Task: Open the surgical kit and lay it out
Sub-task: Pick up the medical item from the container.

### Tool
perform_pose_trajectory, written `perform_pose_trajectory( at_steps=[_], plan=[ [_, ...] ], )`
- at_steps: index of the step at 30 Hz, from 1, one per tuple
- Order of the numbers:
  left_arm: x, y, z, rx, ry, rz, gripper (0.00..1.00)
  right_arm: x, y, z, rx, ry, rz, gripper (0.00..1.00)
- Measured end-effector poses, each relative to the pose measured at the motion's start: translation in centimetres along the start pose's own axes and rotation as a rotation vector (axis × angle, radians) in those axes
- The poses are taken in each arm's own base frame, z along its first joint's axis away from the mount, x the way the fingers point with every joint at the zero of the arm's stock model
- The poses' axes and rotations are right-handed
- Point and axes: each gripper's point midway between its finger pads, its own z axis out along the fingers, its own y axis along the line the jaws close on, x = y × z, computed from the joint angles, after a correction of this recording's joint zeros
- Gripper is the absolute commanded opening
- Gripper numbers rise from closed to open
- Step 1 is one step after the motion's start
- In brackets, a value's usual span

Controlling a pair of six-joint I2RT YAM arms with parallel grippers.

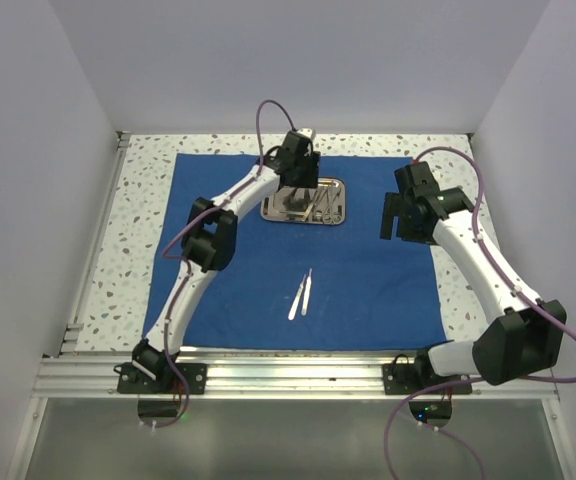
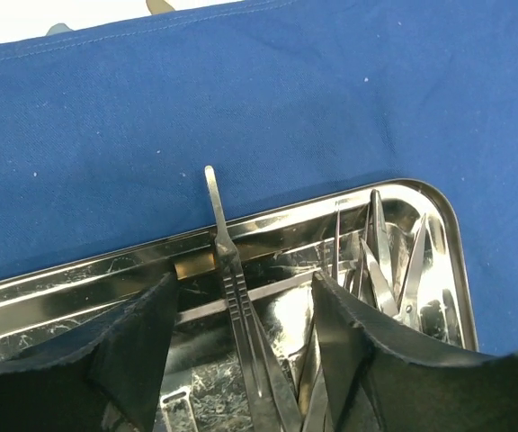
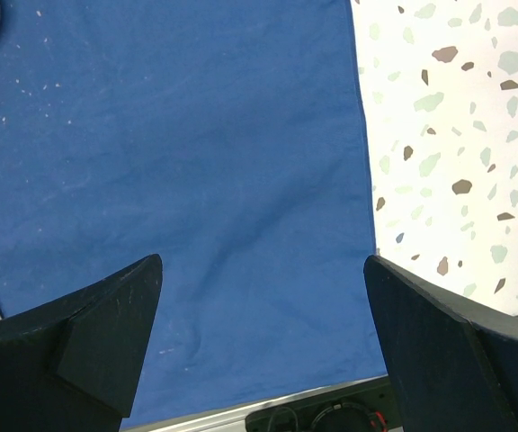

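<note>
The surgical kit's royal-blue cloth (image 1: 368, 290) lies spread flat on the table. Its shiny steel tray (image 1: 304, 221) sits at the back centre with several silver instruments in it. Two thin silver instruments (image 1: 301, 293) lie side by side on the cloth in front of the tray. My left gripper (image 1: 298, 185) hangs over the tray. In the left wrist view its jaws (image 2: 244, 279) stand open either side of a slim ribbed scalpel handle that leans over the tray rim (image 2: 79, 261), with a gap on both sides. Scissors (image 2: 394, 270) lie in the tray's right end. My right gripper (image 3: 261, 261) is wide open and empty above the cloth's right part.
Speckled terrazzo table (image 3: 457, 135) shows beyond the cloth's right edge. An aluminium rail (image 1: 298, 375) runs along the near edge by the arm bases. White walls enclose the left, back and right sides.
</note>
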Motion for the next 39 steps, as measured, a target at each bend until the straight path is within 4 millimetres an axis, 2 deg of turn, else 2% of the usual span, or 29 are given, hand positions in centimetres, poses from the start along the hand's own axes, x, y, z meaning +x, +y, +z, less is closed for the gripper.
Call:
perform_pose_trajectory(
  at_steps=[8, 11, 12, 14, 15, 16, 29, 34, 39],
  plan=[
    [0.1, 1.1, 0.5, -0.134, -0.038, 0.056, 0.45, 0.5, -0.2, 0.0, 0.0, 0.0, -0.009, 0.98],
    [0.3, 1.4, 0.5, -0.176, -0.046, 0.08, 0.33, 0.6, -0.4, -0.2, -0.004, -0.008, -0.009, 0.98],
    [0.3, 1.6, 0.5, -0.19, -0.048, 0.087, 0.24, 0.6, -0.4, -0.3, -0.006, -0.012, -0.008, 0.98],
    [0.2, 2.0, 0.5, -0.212, -0.052, 0.098, 0.13, 0.6, -0.5, -0.4, -0.009, -0.018, -0.008, 0.98],
    [0.2, 2.1, 0.5, -0.219, -0.053, 0.103, 0.03, 0.7, -0.4, -0.5, -0.011, -0.021, -0.01, 0.98],
    [0.2, 2.2, 0.5, -0.222, -0.053, 0.105, 0.0, 0.6, -0.5, -0.6, -0.012, -0.024, -0.009, 0.98],
    [0.1, 2.6, 0.2, -0.236, -0.052, 0.118, 0.0, 0.6, -0.1, -1.3, -0.032, -0.05, -0.02, 0.99],
    [-0.4, 4.8, -1.2, -0.272, -0.027, 0.098, 0.0, 0.5, 0.1, -1.5, -0.039, -0.058, -0.022, 0.98],
    [-2.9, 7.2, -3.9, -0.303, -0.054, 0.065, 0.0, 0.5, 0.2, -1.6, -0.048, -0.057, -0.021, 0.98]
  ],
)
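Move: Just below the left hand's open fingers lies the slim medical item, pointing forward over the tray's far rim; its middle is about 2 cm back, 2 cm to the left and 2 cm down. The tray's middle is some 3 cm back and 3 cm below the hand, neither left nor right, and the scissors cluster about 5 cm to its right and 4 cm back. From the right hand the item lies roughly 22 cm ahead, 26 cm left and 15 cm below. Easing about 2 cm left and 1 cm down onto the item's far part, the left hand rolls some 15 degrees so its left side rises, while the half-open fingers close and pinch it. After a brief hold it carries the item off leftward, some 6 cm, away from the scissors towards the tray's left end, and rises about 4 cm, mostly at the end. ##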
